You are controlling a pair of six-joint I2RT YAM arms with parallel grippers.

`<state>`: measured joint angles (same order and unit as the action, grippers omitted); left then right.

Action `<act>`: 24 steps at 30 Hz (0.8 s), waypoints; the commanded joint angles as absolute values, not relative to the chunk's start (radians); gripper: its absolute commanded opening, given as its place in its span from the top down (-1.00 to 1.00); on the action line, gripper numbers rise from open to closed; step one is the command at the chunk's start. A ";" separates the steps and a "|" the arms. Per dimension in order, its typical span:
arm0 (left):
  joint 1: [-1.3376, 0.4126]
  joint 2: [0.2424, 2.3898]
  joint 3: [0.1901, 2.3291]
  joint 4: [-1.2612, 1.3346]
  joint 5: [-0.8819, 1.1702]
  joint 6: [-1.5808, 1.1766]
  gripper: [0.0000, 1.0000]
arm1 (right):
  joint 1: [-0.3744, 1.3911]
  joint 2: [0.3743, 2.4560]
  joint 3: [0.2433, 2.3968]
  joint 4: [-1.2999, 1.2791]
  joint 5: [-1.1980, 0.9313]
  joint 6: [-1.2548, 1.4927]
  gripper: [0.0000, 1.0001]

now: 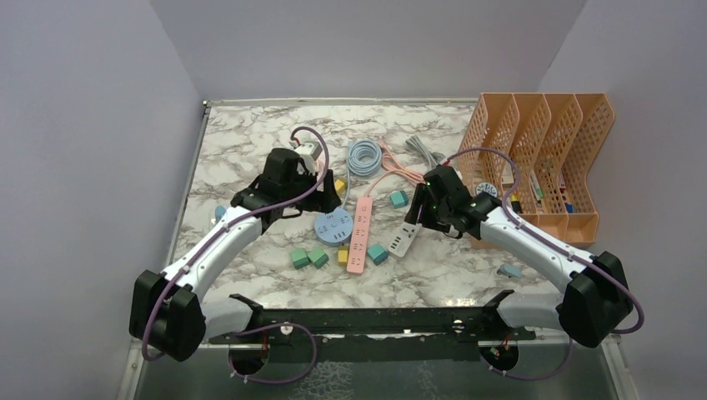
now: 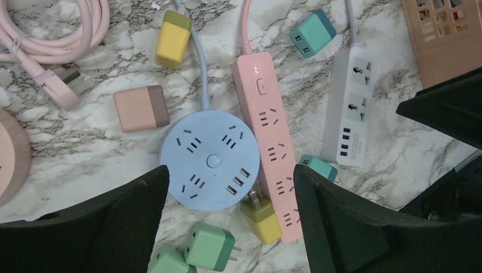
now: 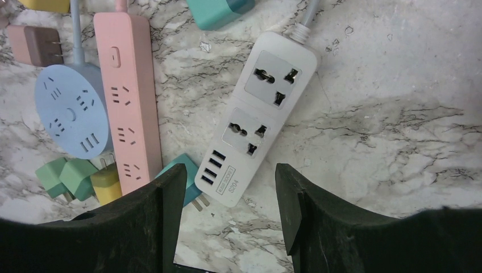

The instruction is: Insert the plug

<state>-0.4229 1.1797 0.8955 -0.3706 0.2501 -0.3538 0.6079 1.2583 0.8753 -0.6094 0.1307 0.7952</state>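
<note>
Several small plug adapters lie loose on the marble table around three power strips. A yellow plug (image 2: 261, 219) lies prongs up between the round blue strip (image 2: 210, 159) and the pink strip (image 2: 273, 142). Two green plugs (image 2: 209, 245) lie below the blue strip, and a pink-brown plug (image 2: 140, 108) to its upper left. My left gripper (image 2: 230, 182) hangs open above the blue strip and yellow plug, holding nothing. Over the USB end of the white strip (image 3: 256, 114), my right gripper (image 3: 229, 176) is open and empty. A teal plug (image 3: 185, 182) sits by its left finger.
An orange file rack (image 1: 542, 158) stands at the right, close behind the right arm. A coiled blue cable (image 1: 363, 157) and a pink cable (image 2: 57, 34) lie toward the back. Another teal plug (image 2: 312, 33) and yellow plug (image 2: 173, 38) lie beyond the strips. Grey walls enclose the table.
</note>
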 commanded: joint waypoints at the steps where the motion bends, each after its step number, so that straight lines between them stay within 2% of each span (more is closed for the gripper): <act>1: -0.450 1.290 0.938 -0.258 0.223 -0.293 -0.64 | 0.612 1.247 0.861 -0.584 0.147 0.869 -0.17; 7: -0.457 1.556 1.088 -0.280 0.178 -0.233 -0.37 | 0.612 1.230 0.827 -0.513 0.129 0.898 -0.17; 12: -0.456 1.772 1.262 -0.373 0.116 -0.165 -0.37 | 0.612 1.250 0.828 -0.474 0.103 0.913 -0.16; 15: -0.456 1.833 1.305 -0.398 0.114 -0.152 -0.32 | 0.612 1.274 0.842 -0.465 0.092 0.908 -0.16; 19: -0.456 1.885 1.325 -0.398 0.118 -0.156 -0.15 | 0.612 1.308 0.848 -0.440 0.080 0.885 -0.15; 24: -0.456 1.922 1.349 -0.414 0.074 -0.142 -0.12 | 0.612 1.350 0.873 -0.422 0.066 0.850 -0.15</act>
<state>-0.4522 1.8957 1.3052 -0.3897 0.1219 -0.1711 0.6079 1.3228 0.8330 -0.4706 0.0902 0.8841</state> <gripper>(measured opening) 0.569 0.578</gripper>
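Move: The far yellow plug lies about 11 cm ahead of the left hand, 4 cm to its right and 15 cm below. The pink plug is some 6 cm ahead and 2 cm left of this hand; the blue round socket is 1 cm back and 2 cm right, the pink power strip's middle about 4 cm back and 10 cm right. From the right hand, that yellow plug is roughly 11 cm ahead, 21 cm left and 8 cm below. Left hand sinks about 12 cm and reaches 10 cm forward onto the far yellow plug, fingers narrowing, tipping down. ##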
